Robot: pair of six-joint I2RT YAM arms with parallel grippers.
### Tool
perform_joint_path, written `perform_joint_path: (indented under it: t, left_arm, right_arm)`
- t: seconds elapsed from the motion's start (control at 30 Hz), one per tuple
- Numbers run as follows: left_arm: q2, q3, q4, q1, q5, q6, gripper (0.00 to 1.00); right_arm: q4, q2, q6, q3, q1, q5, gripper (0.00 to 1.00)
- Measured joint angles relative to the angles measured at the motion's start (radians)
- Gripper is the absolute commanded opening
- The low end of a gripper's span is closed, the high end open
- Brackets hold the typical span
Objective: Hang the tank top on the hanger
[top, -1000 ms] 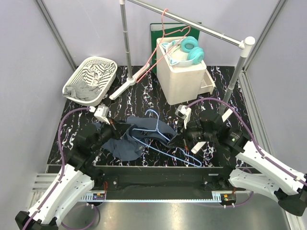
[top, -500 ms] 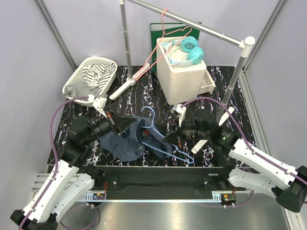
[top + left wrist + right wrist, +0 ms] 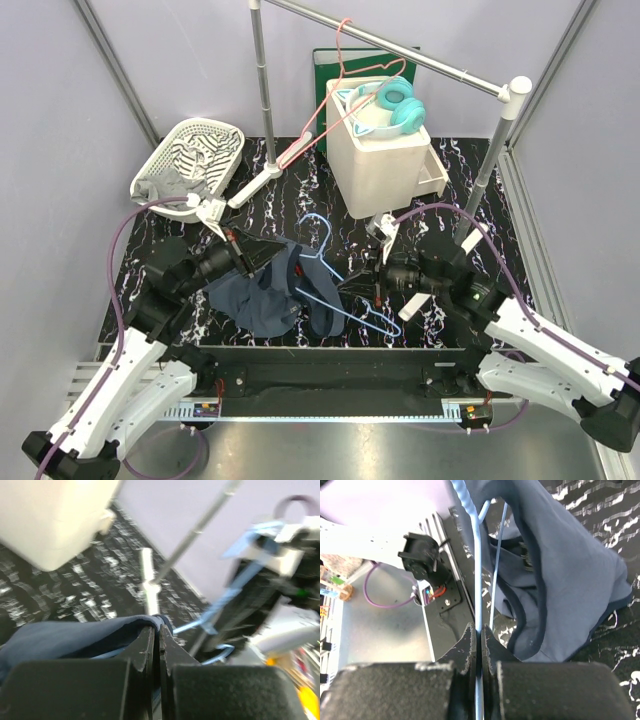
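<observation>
The dark navy tank top (image 3: pixel 262 297) hangs bunched between the arms, lifted off the black marbled table at its upper edge. My left gripper (image 3: pixel 268 256) is shut on the top's edge; in the left wrist view the cloth (image 3: pixel 75 635) folds over the closed fingertips (image 3: pixel 157 622). The light-blue hanger (image 3: pixel 332 292) is tilted, with its hook (image 3: pixel 320 226) pointing to the back and part of its frame inside the cloth. My right gripper (image 3: pixel 347 283) is shut on the hanger's wire (image 3: pixel 477 570), with the top (image 3: pixel 570 580) draped just left of it.
A white basket (image 3: pixel 228 150) at back left holds grey and striped cloths. A white box (image 3: pixel 385 165) with teal headphones stands at the back centre. A pink-red hanger (image 3: pixel 335 90) hangs on the rack rail, whose poles (image 3: pixel 262 90) stand behind the work area.
Both grippers have risen and drawn closer together. The top has lifted off the table and bunched up. The hanger has tilted up, with its hook moved toward the back.
</observation>
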Motion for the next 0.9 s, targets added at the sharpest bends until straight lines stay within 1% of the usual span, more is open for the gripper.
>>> perform_joint_path:
  t: [0.07,0.1,0.13,0.37,0.53,0.73,0.9]
  left_arm:
    - [-0.002,0.000,-0.044,0.001,-0.066,0.028,0.74]
    - [-0.005,0.000,-0.063,0.000,-0.094,0.041,0.92]
    - [-0.008,0.000,-0.080,0.001,-0.117,0.055,0.99]
    - [-0.062,0.005,-0.207,0.002,-0.283,0.129,0.99]
    - [-0.111,0.024,-0.265,0.002,-0.372,0.179,0.99]
    - [-0.102,0.063,-0.293,0.002,-0.407,0.217,0.99]
    - [-0.072,0.098,-0.352,0.002,-0.467,0.245,0.99]
  right_arm:
    - [0.009,-0.023,0.004,-0.003,0.000,0.000,0.00]
    - [0.011,-0.031,0.006,-0.004,0.000,0.000,0.00]
    - [0.011,-0.036,0.007,-0.005,0.000,0.000,0.00]
    - [0.011,-0.038,0.016,-0.025,0.000,0.006,0.00]
    - [0.019,-0.032,0.021,-0.025,0.000,0.008,0.00]
    - [0.036,-0.017,0.022,-0.025,0.000,0.008,0.00]
    - [0.042,-0.015,0.024,-0.025,0.000,0.009,0.00]
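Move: The left gripper still pinches the tank top's strap edge, shut just beside the covered left end of the hanger, which lies roughly 4 cm to its left, 2 cm back and 3 cm below. The hanger's hook stands some 7 cm right of this gripper and 7 cm ahead; the tank top's heap lies about 12 cm back, 6 cm left and 18 cm down. For the right gripper, the hanger's left end is around 18 cm left and 6 cm ahead, near its own height. Open the left gripper wide to let go of the tank top at the hanger's left end, dipping about 3 cm, then draw the gripper back leftward off the cloth by about 8 cm, drifting a little forward and turning counter-clockwise some 25 degrees. Keep the right fingers pinched on the hanger's shoulder, holding it nearly still. ##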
